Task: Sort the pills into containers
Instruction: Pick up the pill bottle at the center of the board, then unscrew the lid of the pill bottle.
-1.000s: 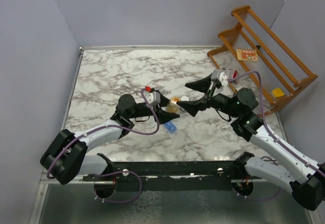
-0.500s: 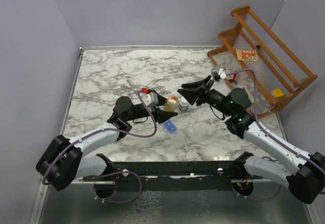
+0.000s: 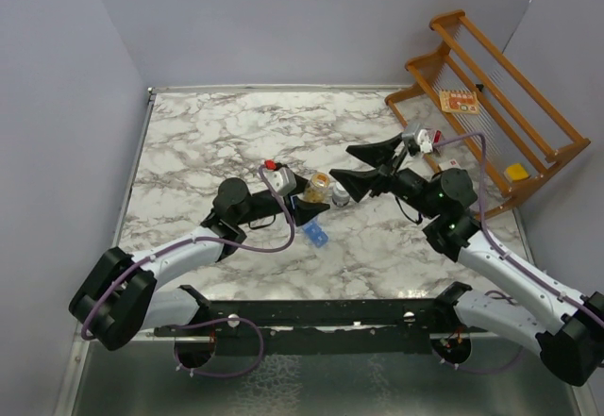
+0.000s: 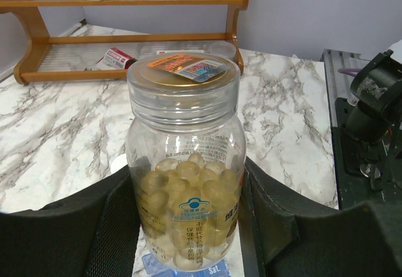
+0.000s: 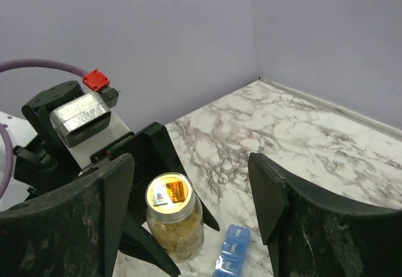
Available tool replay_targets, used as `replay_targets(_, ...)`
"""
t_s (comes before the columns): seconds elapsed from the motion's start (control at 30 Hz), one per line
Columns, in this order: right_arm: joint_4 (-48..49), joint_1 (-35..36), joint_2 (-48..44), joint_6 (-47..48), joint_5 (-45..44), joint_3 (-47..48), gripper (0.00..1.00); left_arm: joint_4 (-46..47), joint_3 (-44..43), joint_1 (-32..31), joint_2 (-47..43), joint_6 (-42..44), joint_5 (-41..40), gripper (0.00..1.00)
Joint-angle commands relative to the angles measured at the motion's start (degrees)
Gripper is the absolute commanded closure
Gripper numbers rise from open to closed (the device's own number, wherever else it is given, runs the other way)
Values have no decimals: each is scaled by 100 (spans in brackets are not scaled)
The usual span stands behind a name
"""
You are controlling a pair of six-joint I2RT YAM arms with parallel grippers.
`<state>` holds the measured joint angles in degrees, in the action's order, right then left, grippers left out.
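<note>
A clear bottle [image 3: 320, 190] full of yellowish pills [image 4: 182, 183] stands upright with my left gripper [image 3: 316, 199] shut on its sides; its fingers [image 4: 107, 227] flank it. A gold and orange label covers the bottle's top [image 5: 171, 192]. The blue containers [image 3: 316, 237] lie on the marble just in front of the bottle [image 5: 174, 223], lids shut; in the right wrist view the containers [image 5: 231, 252] sit to the bottle's right, and the containers [image 4: 213, 269] peek out below the bottle [image 4: 183, 164]. My right gripper [image 3: 342, 173] hovers open to the right of the bottle, holding nothing.
A small white-capped item [image 3: 342, 196] stands just right of the bottle. A wooden rack [image 3: 491, 95] with a card and a yellow piece leans at the back right. Purple walls close in the marble table [image 3: 208, 142]. A black rail [image 3: 311, 312] runs along the near edge.
My right gripper narrowed close to the bottle's top half a second ago, then widened again and drew back slightly. The left gripper kept its hold on the bottle, barely shifting.
</note>
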<state>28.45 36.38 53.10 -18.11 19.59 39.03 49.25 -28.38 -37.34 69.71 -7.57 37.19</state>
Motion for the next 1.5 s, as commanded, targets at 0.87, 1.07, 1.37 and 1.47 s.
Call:
replay_targets(0.87, 515, 1011, 1063, 439, -911, 111, 47, 147, -192, -159, -56, -99, -797, 100)
replay_targets(1.07, 563, 1010, 1071, 411, -966, 69, 61, 152, -159, -181, -141, -45, -807, 100)
replay_targets(1.37, 438, 1011, 1197, 369, -818, 179, 71, 146, -150, -199, -177, 0, -870, 100)
replay_targets(1.47, 315, 1010, 1257, 372, -788, 264, 72, 148, -163, -203, -183, 31, -875, 100)
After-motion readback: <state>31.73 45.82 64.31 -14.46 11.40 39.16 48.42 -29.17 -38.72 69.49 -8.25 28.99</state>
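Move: The gold lid of the pill bottle in the left hand lies about 5 cm to the left of the right hand, 1 cm back and 6 cm below it. From the left hand the lid is roughly 5 cm up and 1 cm ahead, level with it sideways. On the table, from the right hand, the white bottle stands some 8 cm ahead, 1 cm right and 30 cm down; the blue pill box lies about 3 cm ahead, 7 cm left and 33 cm down. The bottle's lid is met from above and the right by the right hand, which sinks first, then goes left while still sinking, about 5 cm each way. Its open fingers then narrow by almost half and pinch the lid from both sides. The left hand, still gripping the bottle, brings it forward roughly 2 cm early on, turning slightly counter-clockwise. ##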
